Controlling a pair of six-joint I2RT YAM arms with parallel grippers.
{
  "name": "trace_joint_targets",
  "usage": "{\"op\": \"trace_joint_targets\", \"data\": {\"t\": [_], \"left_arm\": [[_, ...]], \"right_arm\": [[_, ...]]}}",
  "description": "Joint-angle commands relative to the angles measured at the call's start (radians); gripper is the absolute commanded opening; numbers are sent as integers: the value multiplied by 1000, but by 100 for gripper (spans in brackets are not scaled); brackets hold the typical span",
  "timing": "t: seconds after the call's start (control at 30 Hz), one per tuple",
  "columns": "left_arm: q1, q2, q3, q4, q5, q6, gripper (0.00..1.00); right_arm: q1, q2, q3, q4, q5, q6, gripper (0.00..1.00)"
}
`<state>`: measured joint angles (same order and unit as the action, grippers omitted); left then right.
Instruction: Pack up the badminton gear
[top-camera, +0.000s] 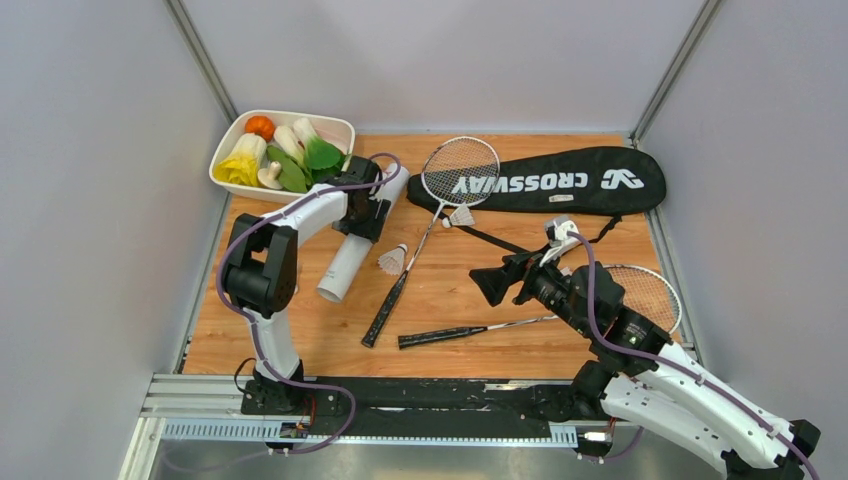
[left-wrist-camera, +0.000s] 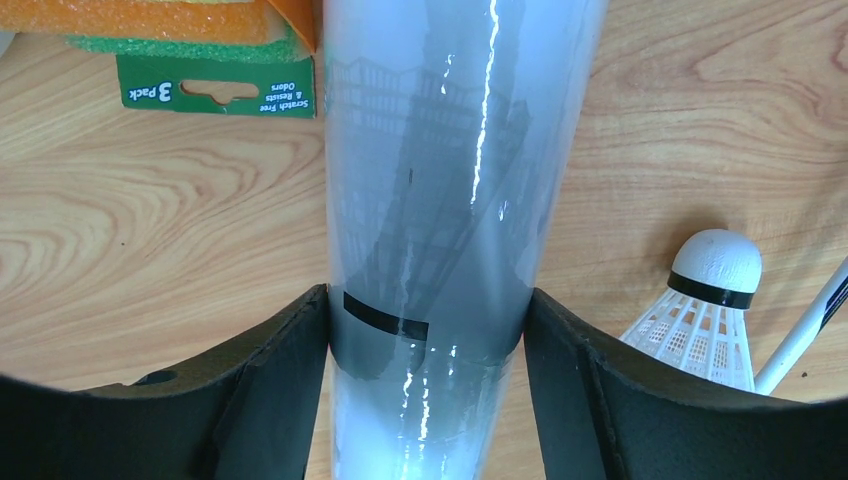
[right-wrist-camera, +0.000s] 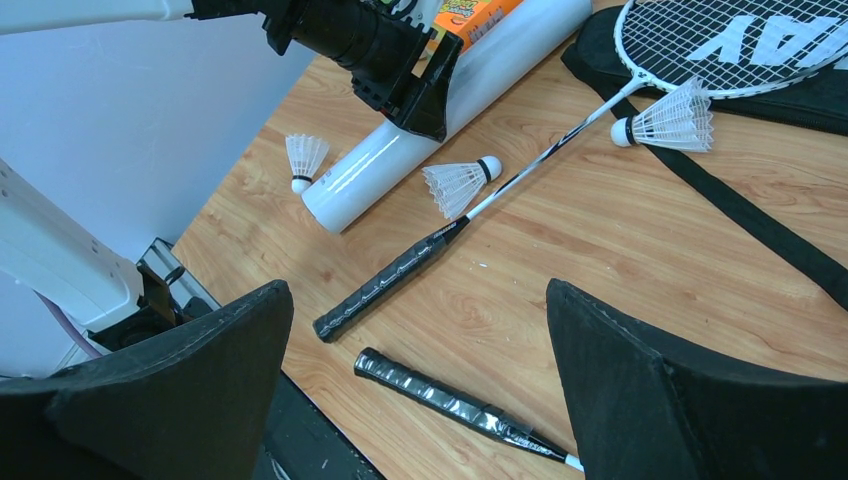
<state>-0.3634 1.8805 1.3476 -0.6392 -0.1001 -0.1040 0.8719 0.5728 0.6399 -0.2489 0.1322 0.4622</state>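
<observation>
The long white tube (top-camera: 350, 262) lies on the wooden table, and my left gripper (top-camera: 365, 215) is shut on its far half, both fingers pressed against its sides (left-wrist-camera: 427, 310). One shuttlecock (left-wrist-camera: 705, 310) lies just right of the tube, one (right-wrist-camera: 303, 160) left of it, and one (top-camera: 460, 216) by the bag. One racket (top-camera: 460, 170) rests its head on the black CROSSWAY bag (top-camera: 580, 180). The other racket (top-camera: 440, 337) lies near the front, its head partly under my right arm. My right gripper (right-wrist-camera: 420, 300) hangs open above that racket's black handle (right-wrist-camera: 450, 400).
A white dish of toy vegetables (top-camera: 280, 150) stands at the back left corner. An orange-and-green box (left-wrist-camera: 215, 60) lies beside the tube's far end. The bag's strap (top-camera: 500, 243) trails over the table. Grey walls close in both sides, and a metal rail (top-camera: 400, 400) runs along the near edge.
</observation>
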Motion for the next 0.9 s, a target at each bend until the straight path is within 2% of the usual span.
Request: {"op": "trace_joint_targets", "data": {"t": [0.0,0.2,0.27,0.6,0.8,0.87], "left_arm": [[0,0,14,-28,41,-17,58],[0,-77,31,-48,18,-39,44],[1,-111,43,-55,22,-41,42],[0,-284,61,-70,89,-52,38],[1,-420,-29,0,218,-93,37],[1,-479,-70,35,266,-118,37]], "right_arm": [[1,-5,24,30,-2,23,100],[1,14,1,44,14,43,100],[2,25,-10,48,27,61,100],[1,100,-59,155,78,137,100],[1,208,-48,237,169,204,100],[-1,259,-47,315,182,228,100]]}}
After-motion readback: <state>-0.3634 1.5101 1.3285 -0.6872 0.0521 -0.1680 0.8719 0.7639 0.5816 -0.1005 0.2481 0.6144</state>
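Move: Under the left hand, already gripped near its middle, the white tube lies on the table. From that hand the nearest shuttlecock sits about 7 cm back and 8 cm to the right, the racket grip some 19 cm back and 7 cm right, the sponge pack about 10 cm ahead and 3 cm left. From the open right hand the tube's middle is roughly 17 cm ahead, 30 cm left and 20 cm below. Keeping its grip around the tube, the left hand eases back about a centimetre, then lifts quickly, some 13 cm in all, with a slight drift back and to the right while the wrist tilts to bring the tube's far end up. The right hand, fingers still wide open and empty, sinks about 4 cm and reaches some 3 cm forward and a little left towards the tube, tipping slightly downward. ##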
